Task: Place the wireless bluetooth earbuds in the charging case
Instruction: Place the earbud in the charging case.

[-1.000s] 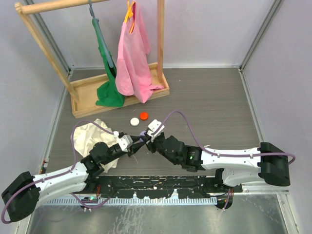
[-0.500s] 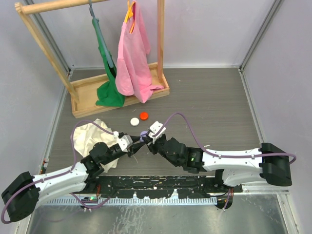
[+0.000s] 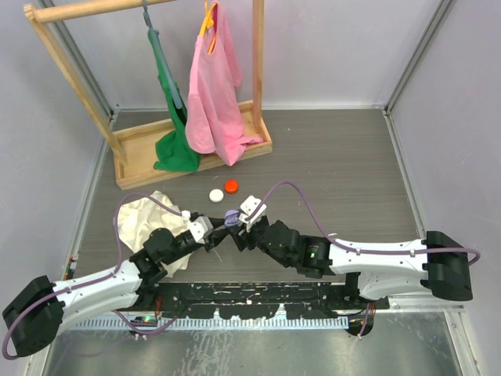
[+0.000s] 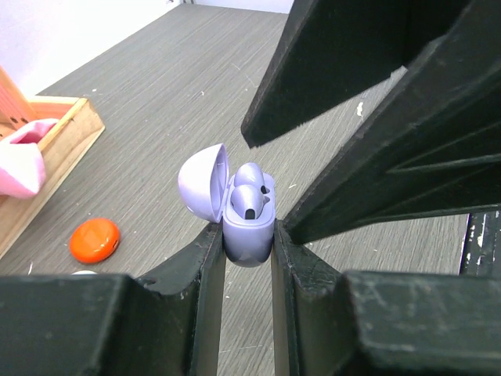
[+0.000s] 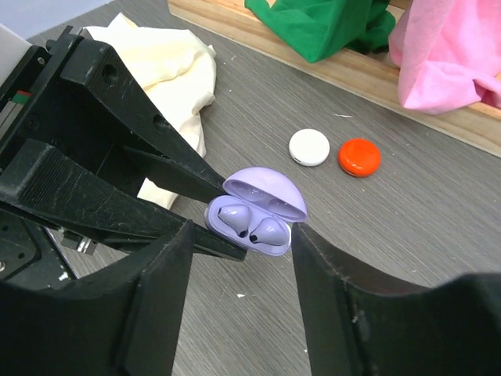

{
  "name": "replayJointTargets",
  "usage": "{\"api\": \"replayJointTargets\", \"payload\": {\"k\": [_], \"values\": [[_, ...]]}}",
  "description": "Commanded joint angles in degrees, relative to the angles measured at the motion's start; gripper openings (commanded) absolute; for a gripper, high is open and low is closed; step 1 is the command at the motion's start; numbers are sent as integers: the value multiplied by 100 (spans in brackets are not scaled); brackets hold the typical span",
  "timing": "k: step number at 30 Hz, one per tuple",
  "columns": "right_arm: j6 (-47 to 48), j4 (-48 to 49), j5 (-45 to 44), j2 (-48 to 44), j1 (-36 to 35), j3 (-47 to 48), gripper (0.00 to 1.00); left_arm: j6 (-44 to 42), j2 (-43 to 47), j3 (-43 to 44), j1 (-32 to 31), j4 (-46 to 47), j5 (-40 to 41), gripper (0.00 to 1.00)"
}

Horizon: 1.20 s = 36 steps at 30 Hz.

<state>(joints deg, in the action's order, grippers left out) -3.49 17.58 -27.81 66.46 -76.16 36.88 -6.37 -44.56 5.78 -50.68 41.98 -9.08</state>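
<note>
The pale-lavender charging case (image 5: 254,227) is held above the table with its lid hinged open. Two earbuds (image 5: 233,215) sit side by side in its wells, lavender with dark tips. My left gripper (image 4: 246,239) is shut on the lower half of the case (image 4: 249,231), one finger on each side. My right gripper (image 5: 241,231) is open, and its fingers (image 5: 313,258) straddle the case without touching it. In the top view both grippers meet at the case (image 3: 232,217) in the middle of the table, the left gripper (image 3: 221,229) from the left and the right gripper (image 3: 239,225) from the right.
A white round case (image 3: 216,196) and a red-orange case (image 3: 231,186) lie just behind the pale-lavender case. A cream cloth (image 3: 149,215) lies to the left. A wooden rack (image 3: 196,153) with green and pink garments stands at the back left.
My right gripper has opened and its fingers now stand apart around the case. The left gripper keeps its hold, and the case has barely moved.
</note>
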Motion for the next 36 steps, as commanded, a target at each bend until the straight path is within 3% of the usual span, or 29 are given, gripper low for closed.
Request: {"api": "replayJointTargets", "payload": {"k": [1,4,10,20,28,36], "values": [[-58,-656,98,-272,-22,612,62,57,-39,230,-12,456,-98,0],[-94,-1188,486,-344,124,877,69,48,-74,240,-11,458,-215,0],[-401,-1706,2430,-617,1130,1056,73,31,-46,245,-10,461,-470,0],[-848,-1319,5374,-563,2714,942,83,22,-112,250,-5,538,-888,0],[-1282,-784,6737,135,3144,917,84,22,-165,248,-11,616,-1017,0],[-1413,-538,7454,656,3191,903,84,22,-185,248,-5,636,-999,0]]}}
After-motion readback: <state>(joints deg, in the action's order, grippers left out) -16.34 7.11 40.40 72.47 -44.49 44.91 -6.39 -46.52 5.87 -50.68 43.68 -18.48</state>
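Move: The open charging case, both earbuds already in their wells, is pinched in the left fingertips. Its middle sits some 2 cm ahead of the right hand, 2 cm to its left and about 1 cm lower; from the left hand it is about 1 cm ahead, 2 cm right and 1 cm up. On the table, roughly 18 cm below the right hand, the orange case stands about 19 cm ahead and 3 cm left, the white case 16 cm ahead and 8 cm left. Still pinching the case body, the left fingers carry it about 3 cm back and to the right with a slight clockwise turn. The right hand comes up off the earbuds, swinging up, right and forward about 5 cm while its fingers open wide, then retraces back, down and left, wrist turned counter-clockwise and tipped down some 45 degrees altogether, bringing the open fingers around case and lid. ##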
